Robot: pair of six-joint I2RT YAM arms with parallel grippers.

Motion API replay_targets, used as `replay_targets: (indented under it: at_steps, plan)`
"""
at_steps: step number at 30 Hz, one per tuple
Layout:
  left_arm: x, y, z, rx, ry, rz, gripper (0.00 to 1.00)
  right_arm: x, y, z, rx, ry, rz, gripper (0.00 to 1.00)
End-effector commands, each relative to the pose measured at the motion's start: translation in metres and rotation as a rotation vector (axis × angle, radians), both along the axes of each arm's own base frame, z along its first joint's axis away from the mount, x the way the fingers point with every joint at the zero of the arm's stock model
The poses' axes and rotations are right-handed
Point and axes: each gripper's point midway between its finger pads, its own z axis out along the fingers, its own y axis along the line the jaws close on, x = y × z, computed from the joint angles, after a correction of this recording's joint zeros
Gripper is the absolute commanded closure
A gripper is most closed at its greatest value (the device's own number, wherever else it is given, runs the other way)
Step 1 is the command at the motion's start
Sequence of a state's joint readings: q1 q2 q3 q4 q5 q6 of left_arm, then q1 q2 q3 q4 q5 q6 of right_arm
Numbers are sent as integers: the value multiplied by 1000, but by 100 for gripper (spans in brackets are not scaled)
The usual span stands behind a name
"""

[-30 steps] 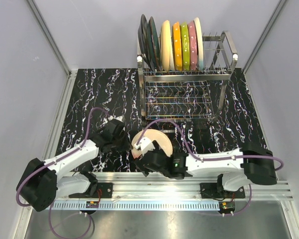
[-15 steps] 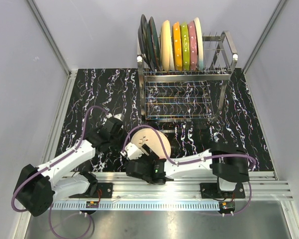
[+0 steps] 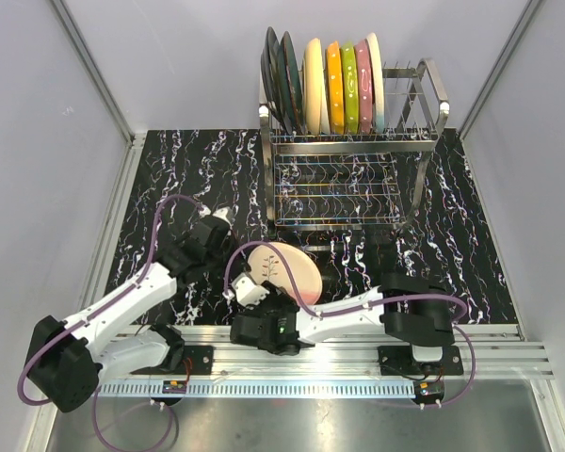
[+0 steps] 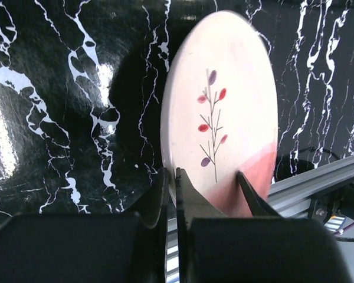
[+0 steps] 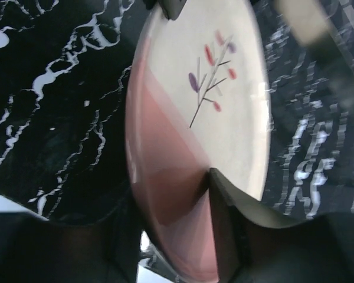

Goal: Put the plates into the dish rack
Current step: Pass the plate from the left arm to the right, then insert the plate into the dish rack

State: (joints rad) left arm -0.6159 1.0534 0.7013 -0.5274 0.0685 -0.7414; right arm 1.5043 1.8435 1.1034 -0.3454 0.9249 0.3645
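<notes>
A cream plate with a purple-and-red sprig and a pink edge is held tilted above the black marble table. My left gripper is shut on its rim; in the left wrist view both fingers pinch the plate. My right gripper straddles the near rim. One of its fingers lies against the plate's face, and the other is hidden behind the plate. The chrome dish rack stands at the back, with several plates upright in its top tier.
The rack's right-hand slots hold nothing. Its lower tier is bare wire. A metal rail runs along the near edge under both arm bases. Grey walls close in the table on three sides.
The right arm swung left and its jaws narrowed around the plate's near rim. The left arm shifted slightly away from the rail, still holding the plate, which now tilts more steeply.
</notes>
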Motion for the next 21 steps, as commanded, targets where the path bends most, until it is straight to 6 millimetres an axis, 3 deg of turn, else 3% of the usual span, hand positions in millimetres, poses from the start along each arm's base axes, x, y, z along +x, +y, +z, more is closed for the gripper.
replay_targets:
  at_steps: [1, 2, 5, 7, 10, 11, 12, 14, 15, 19, 21]
  plan:
    - [12, -14, 35, -74, -93, -27, 100, 7, 9, 34, 62, -100, -49, 56]
    - [13, -14, 36, -75, -97, -28, 98, 5, 9, 36, 62, -100, -44, 60]
    - [17, -17, 43, -82, -112, -29, 76, -1, 14, 43, 92, -94, -28, 74]
    - [20, -18, 51, -85, -127, -35, 69, -5, 16, 48, 118, -76, -10, 82]
    - [26, -20, 64, -88, -157, -41, 57, -11, 19, 51, 164, -38, 10, 88]
    - [28, -21, 67, -88, -164, -42, 51, -14, 20, 53, 177, -26, 20, 89]
    - [29, -19, 69, -80, -167, -41, 39, -16, 20, 57, 199, -12, 26, 90]
    - [35, -16, 81, -68, -195, -28, 30, -19, 18, 62, 228, 9, 30, 92]
    - [35, -11, 81, -45, -193, -23, 18, -20, 15, 63, 233, 13, 28, 93]
    - [47, 9, 109, -2, -268, 39, 2, -27, 13, 74, 323, 60, 42, 96]
    - [49, 19, 123, 3, -301, 61, 1, -31, 11, 83, 371, 86, 60, 97]
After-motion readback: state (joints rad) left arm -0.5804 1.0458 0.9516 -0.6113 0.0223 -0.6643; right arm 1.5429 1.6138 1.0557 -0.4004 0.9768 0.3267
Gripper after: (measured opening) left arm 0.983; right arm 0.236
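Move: The pale plate with the sprig hangs tilted from the left fingers, its middle some 9 cm right, 2 cm back and 3 cm below them. From the right hand, its half-open fingers already astride the pink edge, the plate's middle is about 3 cm ahead, 3 cm left and 2 cm higher. The left gripper stands roughly 5 cm ahead, 12 cm left and 5 cm up from the right hand; the rack's near rail is some 15 cm ahead, 13 cm right and 4 cm below. The right fingers close on the plate's pink edge and pinch it while the right hand rises about 6.5 cm, drifting slightly to the right, its fingertips first tipping up some 10 degrees and then easing most of the way back. The left fingers open from shut to wide and let go of the opposite part of the rim, the left hand climbing about 9 cm and edging forward some 4 cm, tipping its fingers up towards forward by about 10 degrees. ##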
